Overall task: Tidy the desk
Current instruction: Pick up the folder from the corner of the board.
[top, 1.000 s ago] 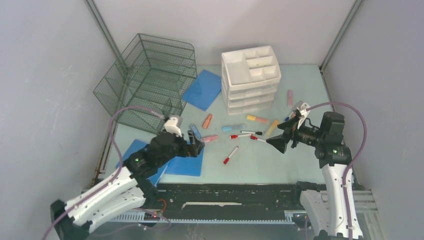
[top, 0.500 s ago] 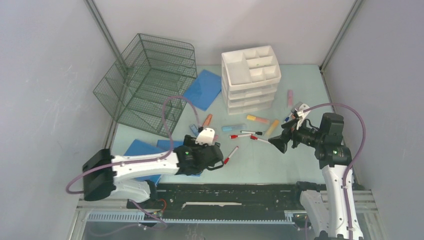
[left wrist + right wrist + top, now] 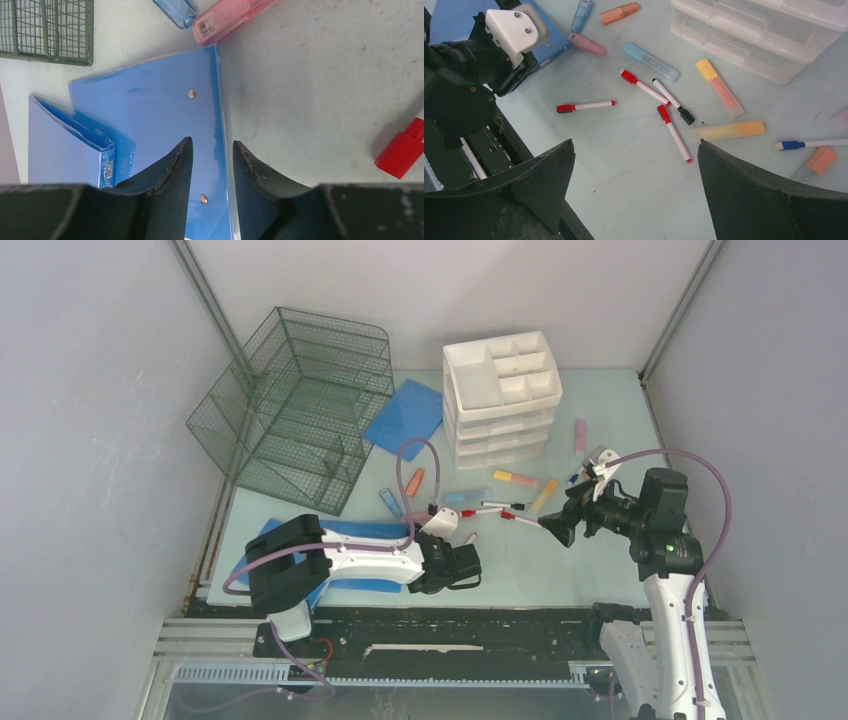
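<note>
The desk [image 3: 540, 570] is a pale mint tabletop strewn with pens and folders. My left gripper [image 3: 462, 565] reaches low along the front edge. In the left wrist view it [image 3: 211, 142] is open but narrowed. One finger stands over a blue folder [image 3: 150, 110] and the other over bare desk [image 3: 325, 75], with the folder's right edge in the gap. A red marker cap [image 3: 402, 150] lies just right of it. My right gripper [image 3: 553, 528] hovers wide open [image 3: 634, 142] above the desk, near several red-capped markers [image 3: 586, 105].
A green wire basket [image 3: 300, 405] lies tipped at the back left. A white drawer unit [image 3: 500, 400] stands at the back centre, another blue folder [image 3: 405, 418] beside it. Highlighters [image 3: 515, 478] lie scattered mid-desk. A black rail [image 3: 450, 625] runs along the front.
My left arm has come down towards the desk at the folder's right edge, and its jaws have narrowed. The right arm has barely moved.
</note>
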`<state>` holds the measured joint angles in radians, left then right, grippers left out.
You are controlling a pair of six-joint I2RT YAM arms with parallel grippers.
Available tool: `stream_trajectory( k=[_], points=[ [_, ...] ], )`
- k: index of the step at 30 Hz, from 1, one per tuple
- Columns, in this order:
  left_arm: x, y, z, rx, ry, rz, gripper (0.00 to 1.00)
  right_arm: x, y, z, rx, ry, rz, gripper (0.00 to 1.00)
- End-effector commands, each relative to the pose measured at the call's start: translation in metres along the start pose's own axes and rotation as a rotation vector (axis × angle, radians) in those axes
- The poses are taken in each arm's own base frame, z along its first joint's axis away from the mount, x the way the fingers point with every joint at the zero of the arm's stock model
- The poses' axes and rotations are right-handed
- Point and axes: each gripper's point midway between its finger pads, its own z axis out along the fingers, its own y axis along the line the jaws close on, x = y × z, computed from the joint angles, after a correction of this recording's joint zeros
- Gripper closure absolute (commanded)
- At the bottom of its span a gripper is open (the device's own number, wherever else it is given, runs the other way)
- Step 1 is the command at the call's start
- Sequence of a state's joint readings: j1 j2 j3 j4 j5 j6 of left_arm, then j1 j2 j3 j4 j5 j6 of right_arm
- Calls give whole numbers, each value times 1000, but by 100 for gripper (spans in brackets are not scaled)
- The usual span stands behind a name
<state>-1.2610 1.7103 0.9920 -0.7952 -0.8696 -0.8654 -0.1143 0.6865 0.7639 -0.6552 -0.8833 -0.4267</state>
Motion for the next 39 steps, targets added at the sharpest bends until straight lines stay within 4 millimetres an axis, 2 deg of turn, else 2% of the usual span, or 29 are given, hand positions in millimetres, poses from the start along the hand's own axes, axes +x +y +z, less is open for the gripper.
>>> stream_trajectory(
  k=[1, 8, 15, 21, 23, 27, 35, 39],
  points=[
    [-4, -2, 3, -41, -29, -43, 58, -2, 2, 0, -5, -10, -42, 0],
    [6, -7, 13, -70, -16, -33, 58, -2, 4, 0, -12, -11, -48, 0],
    [14, -2, 20, -114, -22, -34, 59, -2, 5, 0, -16, -13, -50, 0],
    [15, -4, 22, -123, -26, -24, 73, -2, 6, 0, -18, -13, -49, 0],
    [13, -5, 21, -121, -31, -28, 82, -2, 5, -1, -15, -12, -51, 0],
    [6, -4, 15, -110, -60, -51, 99, -1, 3, 0, -14, -9, -38, 0],
    [-18, -1, -11, -39, -147, -141, 100, 0, 4, 2, -48, -12, 6, 0],
    [-30, -3, -24, 19, -182, -191, 100, -1, 11, 4, -101, -22, 23, 0]
  ],
)
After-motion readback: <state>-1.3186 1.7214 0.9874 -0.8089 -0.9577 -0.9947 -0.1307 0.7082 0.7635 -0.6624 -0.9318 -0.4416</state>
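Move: The folder's right edge lies just beneath the left hand's half-open fingers; its middle is about 10 cm left, 3 cm ahead and 4 cm below. From this hand the pink highlighter is some 12 cm ahead and 3 cm right, the nearest red marker about 13 cm right and 4 cm ahead, the second folder some 25 cm left, level with it. From the right hand, the folder's middle is roughly 46 cm left, 6 cm back and 20 cm below. The left hand sinks about 2.5 cm, shuts its fingers on the folder's right edge, then rises 3 cm. ##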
